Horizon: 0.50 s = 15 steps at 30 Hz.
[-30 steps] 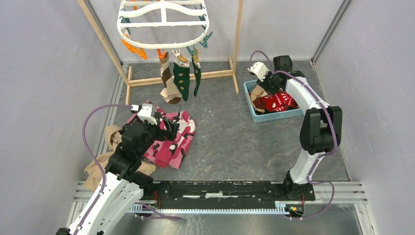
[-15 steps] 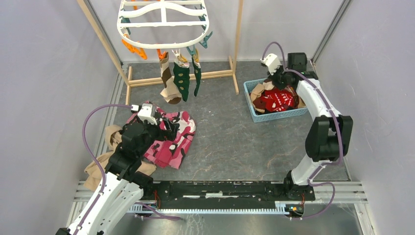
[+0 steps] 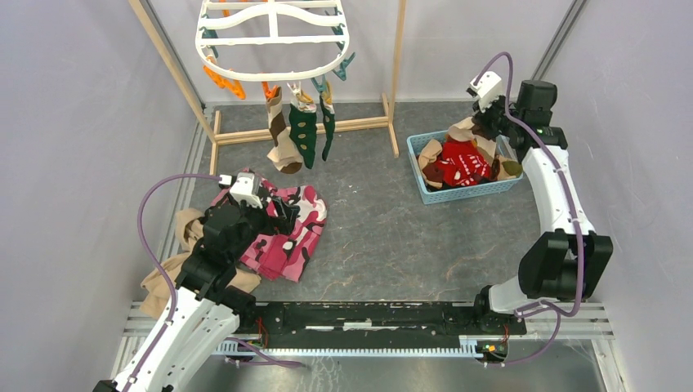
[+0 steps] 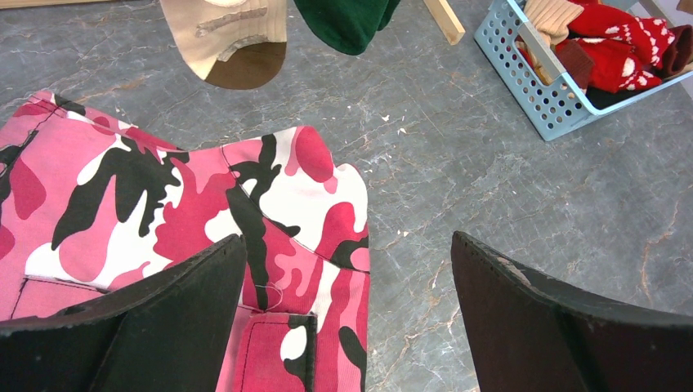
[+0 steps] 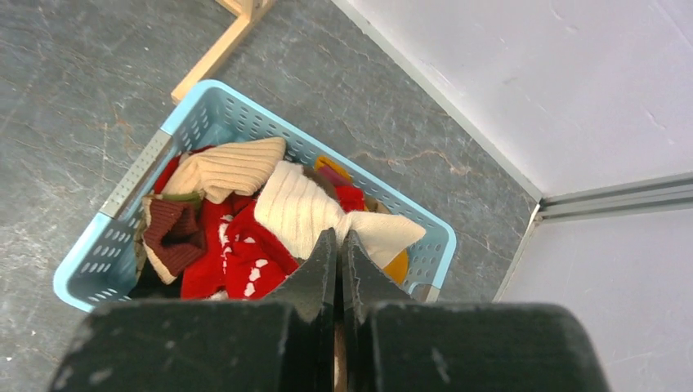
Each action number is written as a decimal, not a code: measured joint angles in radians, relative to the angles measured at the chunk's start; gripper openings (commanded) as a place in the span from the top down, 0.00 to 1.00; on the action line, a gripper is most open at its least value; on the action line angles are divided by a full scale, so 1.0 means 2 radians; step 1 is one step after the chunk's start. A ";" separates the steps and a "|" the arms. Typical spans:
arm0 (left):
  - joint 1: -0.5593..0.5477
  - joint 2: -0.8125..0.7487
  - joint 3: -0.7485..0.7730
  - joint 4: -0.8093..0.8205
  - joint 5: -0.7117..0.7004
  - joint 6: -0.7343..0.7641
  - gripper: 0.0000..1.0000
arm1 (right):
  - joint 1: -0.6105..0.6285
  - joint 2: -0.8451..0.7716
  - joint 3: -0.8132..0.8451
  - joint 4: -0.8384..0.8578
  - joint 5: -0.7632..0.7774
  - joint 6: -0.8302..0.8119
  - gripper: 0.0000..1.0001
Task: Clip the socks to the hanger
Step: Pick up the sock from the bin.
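Note:
The white oval hanger [image 3: 274, 41] hangs at the back with orange and teal clips. Three socks hang from it: a brown-and-tan one [image 3: 280, 139], a dark green dotted one [image 3: 303, 135] and a thin green one [image 3: 328, 122]. More socks fill the blue basket [image 3: 429, 189], among them a red one with white pattern [image 5: 245, 261]. My right gripper [image 5: 338, 237] is above the basket's far right side, shut on a cream ribbed sock [image 5: 298, 208] pinched at its fingertips. My left gripper [image 4: 347, 253] hovers wide open over the edge of the pink camouflage garment [image 4: 163, 204], holding nothing.
The wooden stand's base bar [image 3: 343, 124] runs across the floor behind the hanging socks, with upright poles either side. A plain tan cloth [image 3: 167, 273] lies beside the left arm. Grey walls close in the right and back of the basket.
My right gripper has closed on the cream sock and moved up and slightly to the right. The left arm has not moved.

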 measured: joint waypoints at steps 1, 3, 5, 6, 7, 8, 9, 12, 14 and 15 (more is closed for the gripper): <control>0.000 0.000 0.000 0.000 0.000 0.000 0.00 | -0.003 -0.004 -0.002 0.002 -0.007 0.003 1.00; 0.000 -0.001 0.000 0.000 0.000 0.000 0.00 | -0.007 -0.010 -0.003 0.003 -0.020 0.009 1.00; 0.000 -0.003 0.000 0.000 0.001 0.000 0.00 | -0.012 -0.018 -0.006 0.006 -0.036 0.015 1.00; 0.000 -0.004 0.000 0.001 0.002 0.000 0.00 | -0.014 -0.021 -0.006 0.007 -0.044 0.017 1.00; 0.000 -0.006 0.000 0.001 0.004 0.000 0.00 | -0.016 -0.024 -0.006 0.007 -0.055 0.019 1.00; 0.000 -0.007 0.000 0.001 0.006 0.000 0.00 | -0.018 -0.026 -0.007 0.007 -0.068 0.022 1.00; 0.000 -0.008 0.000 0.001 0.009 0.000 0.00 | -0.019 -0.028 -0.007 0.006 -0.084 0.024 1.00; 0.000 -0.011 0.000 0.003 0.027 0.000 0.00 | -0.023 -0.031 -0.009 0.005 -0.131 0.035 1.00; 0.000 -0.016 -0.003 0.015 0.046 -0.001 0.00 | -0.025 -0.032 -0.014 0.006 -0.166 0.046 1.00; 0.000 -0.021 -0.006 0.026 0.059 -0.002 0.00 | -0.025 -0.032 -0.019 0.007 -0.184 0.053 1.00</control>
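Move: The right hand already has the beige sock pinched, its middle hanging about 6 cm below the pads. The left gripper, open and empty, waits about 49 cm to its left, 22 cm nearer the base and 5 cm lower. The bin's middle is some 20 cm under the right hand, about 3 cm back and 3 cm left. From the left hand the sock lies roughly 49 cm right, 22 cm ahead and near its own height. Keeping its shut-fingered pinch on the beige sock, the right hand carries it from above the bin towards the left gripper, about 4 cm left and 3 cm back while rising some 3 cm. The wrist rolls its left side up and swings counter-clockwise, some 20 degrees in all. The left hand, still wide open, starts late, easing about 2 cm right and a little up. ##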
